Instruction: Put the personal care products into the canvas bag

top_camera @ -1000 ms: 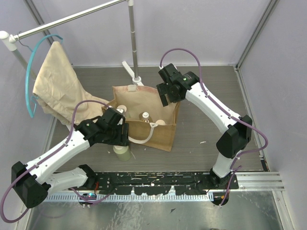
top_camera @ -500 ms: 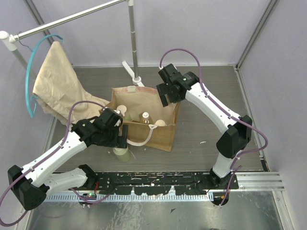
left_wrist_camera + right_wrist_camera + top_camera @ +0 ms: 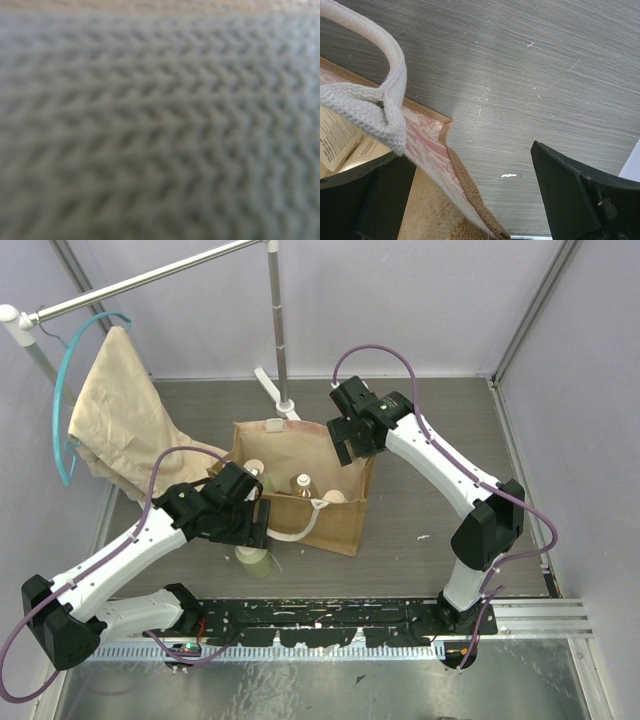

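Observation:
The canvas bag stands open mid-table. Inside it I see a pale green bottle with a beige cap, the clear amber bottle and a cream round cap. A second pale green bottle stands on the table by the bag's front left corner. My left gripper hovers over that bottle at the bag's left front rim. Its wrist view shows only blurred woven webbing, with no fingers visible. My right gripper is open and straddles the bag's rim, with one finger inside, the other outside.
A limp beige cloth on a teal hanger hangs from the rack at back left. The rack pole stands just behind the bag. A cream handle loop hangs down the bag's front by my left gripper. Pale lavender-grey walls close in on both sides.

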You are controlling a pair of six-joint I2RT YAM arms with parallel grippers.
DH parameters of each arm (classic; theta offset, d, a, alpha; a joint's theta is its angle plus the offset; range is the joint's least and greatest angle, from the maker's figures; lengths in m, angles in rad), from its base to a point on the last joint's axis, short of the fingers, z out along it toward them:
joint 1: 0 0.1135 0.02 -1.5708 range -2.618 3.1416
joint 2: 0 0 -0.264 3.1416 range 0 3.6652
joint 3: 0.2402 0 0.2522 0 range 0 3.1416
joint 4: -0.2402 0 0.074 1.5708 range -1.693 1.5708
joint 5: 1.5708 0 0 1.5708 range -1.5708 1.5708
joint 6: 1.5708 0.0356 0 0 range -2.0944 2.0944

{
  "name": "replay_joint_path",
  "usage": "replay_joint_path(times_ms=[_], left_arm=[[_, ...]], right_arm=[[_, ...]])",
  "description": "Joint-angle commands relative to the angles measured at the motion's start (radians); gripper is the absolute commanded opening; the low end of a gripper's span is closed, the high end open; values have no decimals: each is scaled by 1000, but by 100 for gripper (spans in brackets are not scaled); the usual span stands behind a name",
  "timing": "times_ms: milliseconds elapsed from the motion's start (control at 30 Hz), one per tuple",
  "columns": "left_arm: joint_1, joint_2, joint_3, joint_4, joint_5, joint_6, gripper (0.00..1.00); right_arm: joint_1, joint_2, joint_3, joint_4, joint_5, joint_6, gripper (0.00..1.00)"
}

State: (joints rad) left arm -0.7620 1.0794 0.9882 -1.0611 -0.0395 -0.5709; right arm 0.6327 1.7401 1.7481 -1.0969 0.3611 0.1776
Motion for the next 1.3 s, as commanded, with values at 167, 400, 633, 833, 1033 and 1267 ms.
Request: replay_joint_path(times_ms=[167, 400, 633, 833, 1033, 1267], left_arm=[[-54, 31, 47, -2, 38, -17, 66], [-62, 26, 47, -24, 20, -20, 49], [-63, 23, 99, -74, -1, -3, 27], [-64, 13, 219, -194, -28, 58, 16], [-63, -3, 282, -237, -40, 63, 15], [-63, -30, 164, -182, -58, 39, 15]], right_arm=[[-4, -13, 2, 14, 12, -21, 100], [-5, -8, 3, 14, 10, -26, 100], [-4, -4, 3, 14, 13, -28, 100], [-5, 2, 8, 14, 10, -37, 100], [-4, 11, 19, 13, 6, -46, 100], [-4, 6, 9, 12, 1, -46, 100]])
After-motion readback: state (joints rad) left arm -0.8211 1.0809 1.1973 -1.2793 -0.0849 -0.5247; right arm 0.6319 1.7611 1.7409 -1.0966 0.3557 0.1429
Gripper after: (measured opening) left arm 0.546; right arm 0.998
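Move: The green bottle stands almost directly under the left hand, its white cap between the open fingers; its middle is about 1 cm back, 1 cm right and 6 cm down. The bag's white handle hangs some 3 cm ahead and 6 cm right, a little lower. The bag's middle is roughly 13 cm ahead and 8 cm right of this hand, about 6 cm down. From the right hand the bottle lies some 19 cm back, 17 cm left and 12 cm down. The green bottle's white cap is first lined up by the left hand easing about 1 cm right and slightly back, then pinched between its two fingers as they close partway. Keeping that hold, the hand lifts nearly straight up, about 5 cm, just in front of the bag, drifting slightly left and back, with the wrist nearly steady. ##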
